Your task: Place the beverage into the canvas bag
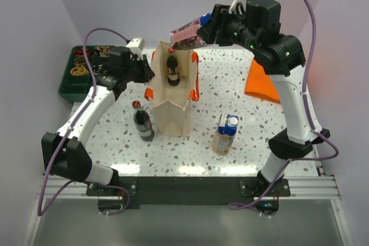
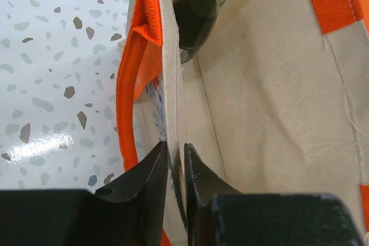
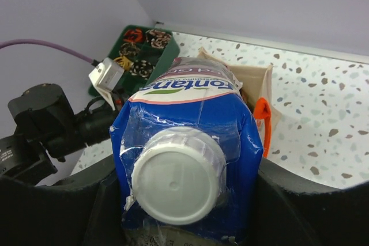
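The canvas bag stands open mid-table, beige with orange handles. A dark bottle with a red cap stands inside it. My left gripper is shut on the bag's left wall, with the cloth pinched between its black fingertips. My right gripper hangs above the bag's far rim, shut on the beverage, a blue carton with a white screw cap. The carton is tilted toward the bag's mouth, and the fingers press both of its sides.
A second dark bottle stands on the table left of the bag. Another carton stands to its right. A folded orange cloth lies at the back right. A green tray of small items sits at the far left.
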Robot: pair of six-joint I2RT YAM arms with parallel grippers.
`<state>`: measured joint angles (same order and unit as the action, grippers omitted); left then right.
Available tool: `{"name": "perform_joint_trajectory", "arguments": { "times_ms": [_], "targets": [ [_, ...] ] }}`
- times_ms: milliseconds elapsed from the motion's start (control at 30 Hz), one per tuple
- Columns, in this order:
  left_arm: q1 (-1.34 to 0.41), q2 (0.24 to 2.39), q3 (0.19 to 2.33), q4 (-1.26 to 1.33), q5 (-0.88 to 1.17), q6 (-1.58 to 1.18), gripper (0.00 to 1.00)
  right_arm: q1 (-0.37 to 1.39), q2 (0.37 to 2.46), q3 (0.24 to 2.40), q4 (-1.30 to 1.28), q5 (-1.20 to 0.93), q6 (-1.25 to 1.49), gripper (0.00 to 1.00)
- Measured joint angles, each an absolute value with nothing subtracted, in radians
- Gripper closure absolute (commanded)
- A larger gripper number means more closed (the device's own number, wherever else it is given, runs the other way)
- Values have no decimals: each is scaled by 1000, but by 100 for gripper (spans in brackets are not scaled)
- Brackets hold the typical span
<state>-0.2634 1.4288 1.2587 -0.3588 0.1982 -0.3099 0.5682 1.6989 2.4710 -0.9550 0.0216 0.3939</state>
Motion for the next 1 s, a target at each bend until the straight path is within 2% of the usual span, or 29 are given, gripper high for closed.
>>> {"name": "perform_joint_trajectory", "arguments": {
  "times_ms": [100, 667, 1000],
  "targets": [
    [-263, 1431, 1271, -358, 204, -310, 79, 569, 1746, 2511, -979, -17, 418, 100],
    [-263, 1431, 1281, -348, 214, -310, 79, 585, 1756, 2390, -1033, -52, 466, 100],
    [-263, 1431, 1281, -338, 216, -311, 79, 642, 1916, 2403, -1041, -28, 431, 100]
  ]
}}
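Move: My right hand holds the grape juice carton by its capped top, its base pointing left. The canvas bag's mouth centre is about 11 cm to the left, 4 cm ahead and 26 cm below. The cola bottle in the bag stands roughly 13 cm ahead of my right hand, 12 cm left and 40 cm down. From my left hand, on the bag's left rim, the mouth's centre lies some 11 cm to the right, level with it in depth and height. I lower the carton with my right hand about 14 cm, drifting some 7 cm left and slightly forward, down towards the bag's mouth, slowly at first and then quicker. The wrist tips down about 20 degrees so that the carton's base swings downward; the fingers keep their hold. My left hand still pinches the left rim and raises it about 1 cm. ##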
